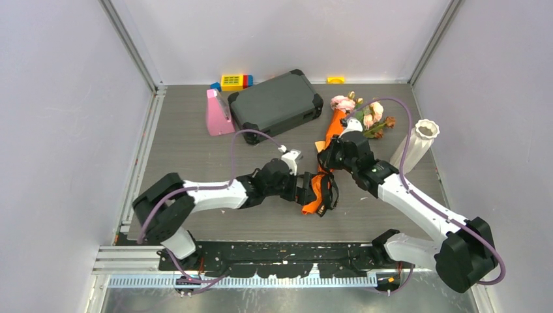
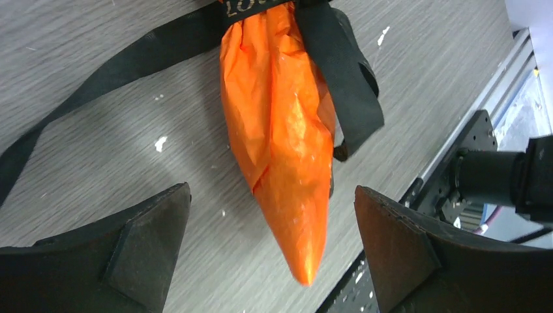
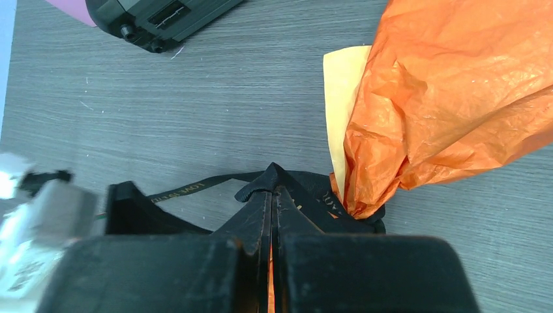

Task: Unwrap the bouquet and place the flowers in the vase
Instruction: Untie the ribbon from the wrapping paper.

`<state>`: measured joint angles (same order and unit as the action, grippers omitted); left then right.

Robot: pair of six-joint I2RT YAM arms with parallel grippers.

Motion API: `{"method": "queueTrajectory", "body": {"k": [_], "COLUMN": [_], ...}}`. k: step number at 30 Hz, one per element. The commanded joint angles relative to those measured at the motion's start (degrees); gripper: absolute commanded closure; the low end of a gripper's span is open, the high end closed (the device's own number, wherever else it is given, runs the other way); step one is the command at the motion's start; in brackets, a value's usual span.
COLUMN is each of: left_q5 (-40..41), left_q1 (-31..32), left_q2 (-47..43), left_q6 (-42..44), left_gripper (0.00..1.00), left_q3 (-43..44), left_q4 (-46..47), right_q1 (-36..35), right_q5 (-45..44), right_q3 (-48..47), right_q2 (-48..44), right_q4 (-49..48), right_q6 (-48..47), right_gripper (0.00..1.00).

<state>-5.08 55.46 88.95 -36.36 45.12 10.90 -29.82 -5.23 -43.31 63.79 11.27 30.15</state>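
Observation:
The bouquet (image 1: 334,127) lies across the middle of the table, a cone of crinkled orange paper (image 3: 450,85) with its pointed end toward the arms. The flowers (image 1: 365,112), pink roses, stick out at its far end. A black printed ribbon (image 2: 339,72) is around the cone, with a loose tail on the table. My left gripper (image 2: 270,191) is open, its fingers on either side of the cone's tip (image 2: 303,261) without touching it. My right gripper (image 3: 272,192) is shut on the ribbon (image 3: 182,190), which tents up to its tips. The white vase (image 1: 417,140) stands to the right.
A dark grey case (image 1: 277,104) lies at the back, with a pink wedge (image 1: 218,114) to its left. Coloured blocks (image 1: 235,81) and a small yellow block (image 1: 336,79) sit by the back wall. A metal rail (image 2: 456,130) runs along the table's near edge, close to the cone's tip.

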Motion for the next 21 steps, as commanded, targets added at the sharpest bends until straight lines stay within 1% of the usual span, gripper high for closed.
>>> {"method": "queueTrajectory", "body": {"k": [1, 3, 5, 7, 10, 12, 18, 21], "left_q5": [-1.35, 3.44, 6.40, 7.51, 6.81, 6.74, 11.99, 12.44], "left_q1": [0.76, 1.68, 1.69, 1.63, 1.67, 1.67, 1.72, 1.75], "left_q2": [4.42, 4.04, 3.51, 3.61, 5.60, 7.71, 11.45, 13.68], "left_q6": [-6.17, -4.34, -3.36, -2.60, -2.51, -3.06, -3.57, -2.95], "left_gripper": [0.00, 0.00, 0.00, 0.00, 0.00, 0.00, 0.00, 0.00], "left_q3": [2.11, 1.59, 0.32, -0.59, 0.69, 2.66, 5.47, 8.10], "left_q4": [14.13, 16.92, 20.63, 24.83, 27.72, 27.62, 27.31, 23.32], "right_q1": [-1.14, -1.34, -1.44, -1.46, -1.45, -1.46, -1.46, -1.46], "right_q5": [-0.92, -0.96, -1.01, -0.68, -0.02, 0.19, 1.31, 1.71], "right_q3": [-2.17, -1.90, -1.53, -1.30, -1.63, -1.99, -2.35, -2.40], "right_q2": [0.51, 0.36, -0.16, -0.81, -1.54, -1.90, -2.81, -3.03], "right_q4": [-2.78, -2.67, -2.51, -1.97, -0.93, 0.05, 1.78, 2.51], "right_q6": [1.51, 2.00, 2.42, 2.90, 3.83, 4.79, 6.35, 7.64], "right_gripper": [1.00, 1.00, 1.00, 1.00, 1.00, 1.00, 1.00, 1.00]}}
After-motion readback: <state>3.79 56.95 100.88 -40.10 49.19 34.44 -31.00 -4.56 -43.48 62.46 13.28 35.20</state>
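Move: The ribbon's knot, round the neck of the orange wrapping, lies about 7 cm ahead of the open left hand, 6 cm to its right and 4 cm below. The wrapping's lower end is some 6 cm behind that hand, 1 cm to its right and 5 cm lower, and the hanging ribbon loop about 8 cm to its right and 1 cm back. From the right hand, whose shut fingers hold a ribbon strand, the knot is roughly 4 cm back, 3 cm right and 5 cm down. The left hand dips slightly, then swings rightward and forward about 5 cm each way, up over the wrapping's tail towards the knot and the right fingertips, lifting some 5 cm from its low point before easing down a little; its fingers stay wide open and tip up about 15 degrees towards level. The right hand keeps its pinch on the black ribbon just beyond the knot, drifting only about a centimetre back and left with a slight roll. ##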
